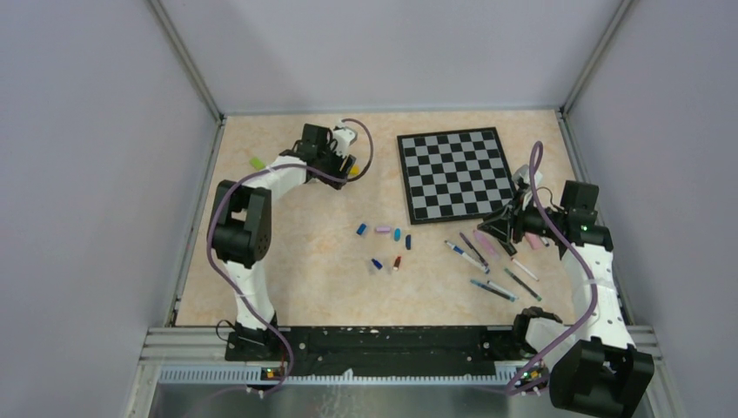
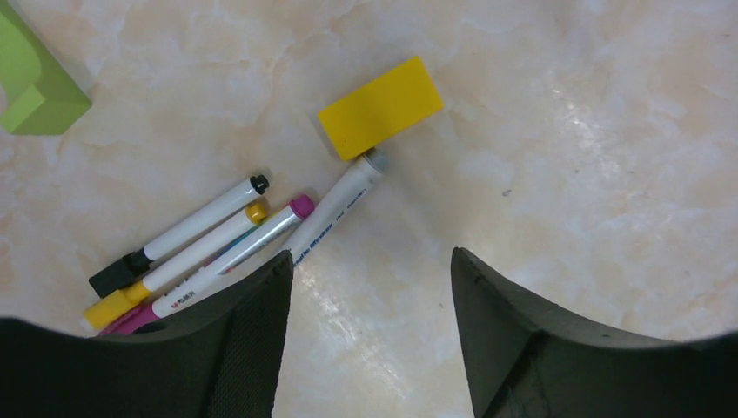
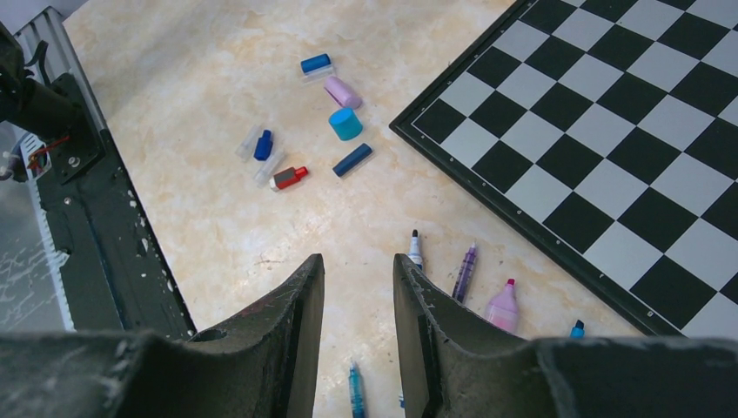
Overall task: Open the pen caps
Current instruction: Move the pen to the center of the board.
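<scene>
Several capped pens (image 2: pixel 204 248) lie side by side under my left gripper's left finger, with black, yellow and pink ends, and a fourth, grey-ended pen (image 2: pixel 335 213) lies beside them. My left gripper (image 2: pixel 370 257) is open and empty over bare table just right of them; it also shows in the top view (image 1: pixel 346 164). Several loose pen caps (image 3: pixel 345 124), blue, pink, cyan and red, lie mid-table (image 1: pixel 383 232). Uncapped pens (image 3: pixel 465 272) lie around my right gripper (image 3: pixel 357 259), which is narrowly open and empty above the table (image 1: pixel 500 228).
A yellow block (image 2: pixel 380 107) touches the grey pen's end. A green block (image 2: pixel 30 87) lies at far left (image 1: pixel 257 162). The chessboard (image 1: pixel 454 172) lies a little right of centre, its corner close to my right gripper (image 3: pixel 609 174). The arm-base rail (image 3: pixel 96 226) runs along the near edge.
</scene>
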### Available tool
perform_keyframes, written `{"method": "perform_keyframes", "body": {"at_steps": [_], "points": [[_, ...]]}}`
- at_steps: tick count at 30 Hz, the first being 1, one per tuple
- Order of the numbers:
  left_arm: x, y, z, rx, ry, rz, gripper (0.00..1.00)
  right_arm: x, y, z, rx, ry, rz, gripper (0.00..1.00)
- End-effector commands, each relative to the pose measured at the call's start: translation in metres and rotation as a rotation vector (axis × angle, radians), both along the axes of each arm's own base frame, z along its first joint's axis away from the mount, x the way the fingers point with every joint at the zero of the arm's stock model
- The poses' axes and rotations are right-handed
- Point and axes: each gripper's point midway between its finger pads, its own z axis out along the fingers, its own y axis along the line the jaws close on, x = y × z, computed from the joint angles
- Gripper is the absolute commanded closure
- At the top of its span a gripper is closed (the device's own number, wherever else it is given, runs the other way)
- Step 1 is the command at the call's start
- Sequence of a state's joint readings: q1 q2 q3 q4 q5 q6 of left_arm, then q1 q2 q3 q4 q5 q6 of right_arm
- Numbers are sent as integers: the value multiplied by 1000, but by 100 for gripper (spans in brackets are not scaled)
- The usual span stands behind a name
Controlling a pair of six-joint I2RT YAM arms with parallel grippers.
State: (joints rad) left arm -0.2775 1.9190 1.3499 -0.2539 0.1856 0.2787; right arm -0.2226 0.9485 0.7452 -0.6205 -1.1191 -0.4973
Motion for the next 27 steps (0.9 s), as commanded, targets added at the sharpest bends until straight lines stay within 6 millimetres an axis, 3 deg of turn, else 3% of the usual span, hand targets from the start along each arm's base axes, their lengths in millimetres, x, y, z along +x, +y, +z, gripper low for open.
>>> {"method": "perform_keyframes", "body": {"at_steps": [1,3,4,16,27], "points": [[16,9,1,75,-8,-81,35,1,2,4,-9,-58,24,66],[23,12,2,70,-29,-71,52,2,2,3,-8,-53,24,66],[25,14,1,69,-29,-68,54,2,2,2,-7,-50,23,66],[30,22,-16,77,-12,-69,53,3,1,0,-11,-42,18,66],[36,29,-16,60,-19,-62,52,3,1,-2,-11,-37,18,66]]}}
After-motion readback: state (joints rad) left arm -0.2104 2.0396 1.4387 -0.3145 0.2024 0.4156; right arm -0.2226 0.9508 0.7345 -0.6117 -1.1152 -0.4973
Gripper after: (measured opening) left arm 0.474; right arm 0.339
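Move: The white pen with the grey end lies about 4 cm ahead of my left hand, a centimetre to its left and some 6 cm below. On the same table top, the yellow block is about 8 cm ahead and 6 cm right of the hand, the purple-capped pen 6 cm ahead and 7 cm left, the black-capped pen 8 cm ahead and 7 cm left. From my right hand the grey-ended pen is roughly 27 cm ahead, 47 cm left and 18 cm down. I ease my left hand left and down towards the grey-ended pen, about 3 cm each way and a little forward. The forward part and a good share of the drop come first, then a slow slide left; early on my fingers narrow from about three-quarters open to just under half, then stay there. The wrist tips only some 5 degrees, and I take hold of nothing. ##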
